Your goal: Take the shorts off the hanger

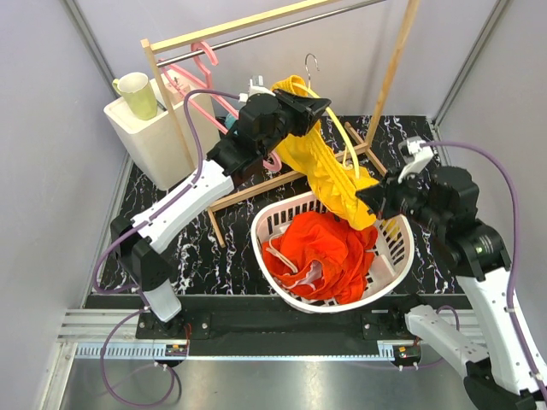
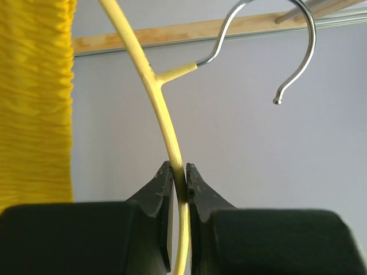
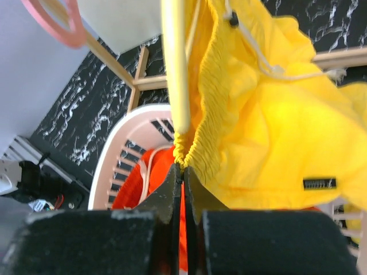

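The yellow shorts (image 1: 325, 166) hang bunched on a yellow hanger (image 1: 342, 137) held in the air above the basket. My left gripper (image 1: 323, 107) is shut on the hanger's thin arm (image 2: 163, 109), just below its metal hook (image 2: 304, 46). A gathered yellow waistband (image 2: 34, 103) fills the left wrist view's left edge. My right gripper (image 1: 366, 198) is shut on the yellow shorts' elastic waistband (image 3: 275, 132), with the fingertips' pinch (image 3: 183, 169) just under the tip of the hanger arm (image 3: 174, 63). The orange-red shorts (image 1: 320, 252) with a white drawstring lie in the basket.
A white slatted laundry basket (image 1: 402, 248) stands between the arms. Behind it is a wooden clothes rack (image 1: 256, 21) with pink hangers (image 1: 201, 64). At the back left, a green cup (image 1: 137, 94) rests on a white box (image 1: 158, 137).
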Motion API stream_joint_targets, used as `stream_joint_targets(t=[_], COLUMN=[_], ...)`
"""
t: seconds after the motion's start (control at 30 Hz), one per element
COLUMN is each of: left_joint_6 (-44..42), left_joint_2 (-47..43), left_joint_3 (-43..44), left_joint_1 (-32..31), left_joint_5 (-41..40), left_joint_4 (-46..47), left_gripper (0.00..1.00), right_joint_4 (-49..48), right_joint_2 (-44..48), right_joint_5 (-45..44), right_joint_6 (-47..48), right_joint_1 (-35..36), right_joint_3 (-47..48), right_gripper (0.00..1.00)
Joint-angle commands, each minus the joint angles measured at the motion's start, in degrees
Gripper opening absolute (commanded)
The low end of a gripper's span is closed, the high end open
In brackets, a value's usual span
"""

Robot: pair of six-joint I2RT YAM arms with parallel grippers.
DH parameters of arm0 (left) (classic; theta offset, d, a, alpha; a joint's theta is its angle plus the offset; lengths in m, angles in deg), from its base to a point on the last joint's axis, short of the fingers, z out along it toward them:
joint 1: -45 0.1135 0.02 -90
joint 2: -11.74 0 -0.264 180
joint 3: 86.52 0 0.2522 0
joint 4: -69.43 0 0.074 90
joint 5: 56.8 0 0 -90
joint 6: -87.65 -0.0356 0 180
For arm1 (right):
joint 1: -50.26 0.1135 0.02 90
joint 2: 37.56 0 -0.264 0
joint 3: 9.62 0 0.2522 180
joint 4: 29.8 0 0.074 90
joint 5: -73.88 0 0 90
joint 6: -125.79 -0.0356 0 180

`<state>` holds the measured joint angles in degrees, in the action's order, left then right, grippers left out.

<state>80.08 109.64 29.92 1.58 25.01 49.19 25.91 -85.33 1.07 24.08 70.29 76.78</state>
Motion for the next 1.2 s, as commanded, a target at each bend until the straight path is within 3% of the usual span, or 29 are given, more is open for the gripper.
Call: stream_joint_targets(t=[0.0, 0.2, 0.53, 0.8, 1.17], left_joint_6=[1.15, 2.99, 11.96, 15.21, 14.69], left_joint_2=[-3.87, -4.57, -11.86, -15.29, -18.45], left_joint_3=[3.32, 2.1, -10.64, -15.04, -19.08], left_joint_1=[1.67, 1.67, 0.62, -0.79, -3.6], left_joint_5=[-1.84, 0.0, 4.67, 6.16, 10.2], left_joint_4=[9.82, 10.52, 19.4, 21.24, 25.28], left_gripper=[0.0, 0.0, 0.0, 0.0, 0.0], right_joint_4=[4.54, 2.35, -5.82, -11.98, -11.11], right_joint_2=[5.75, 6.55, -4.43, -16.55, -27.64], right_joint_5=[1.18, -1.9, -4.89, -2.6, -10.24], right_joint_6=[0.54, -0.25, -3.76, -4.38, -4.2], right_joint_1=[0.45, 0.45, 0.36, 0.45, -1.39], right_joint_3=[-4.96, -5.85, -0.84, 6.71, 16.21], right_gripper=[0.0, 0.0, 0.0, 0.0, 0.0])
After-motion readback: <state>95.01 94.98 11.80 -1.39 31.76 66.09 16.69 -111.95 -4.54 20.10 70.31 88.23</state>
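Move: From my left hand, which holds the yellow hanger, the waistband pinched in my right lies about 14 cm back, 6 cm right and 10 cm lower; the pink hanger is some 20 cm left, level ahead, slightly lower. From my right hand, the yellow hanger's free end sits roughly 5 cm ahead, 1 cm left and 4 cm higher. The basket with the orange shorts is about 8 cm back, 3 cm left and 20 cm below. I keep the waistband pinched in my right hand and finish its tug back and down, about 3 cm, then swing it forward some 15 cm and a little left, past the hanger's free end. Meanwhile my left hand, still gripping the yellow hanger, draws it back about 9 cm and up 5, rolling some 20 degrees left side down, away from the cloth. ##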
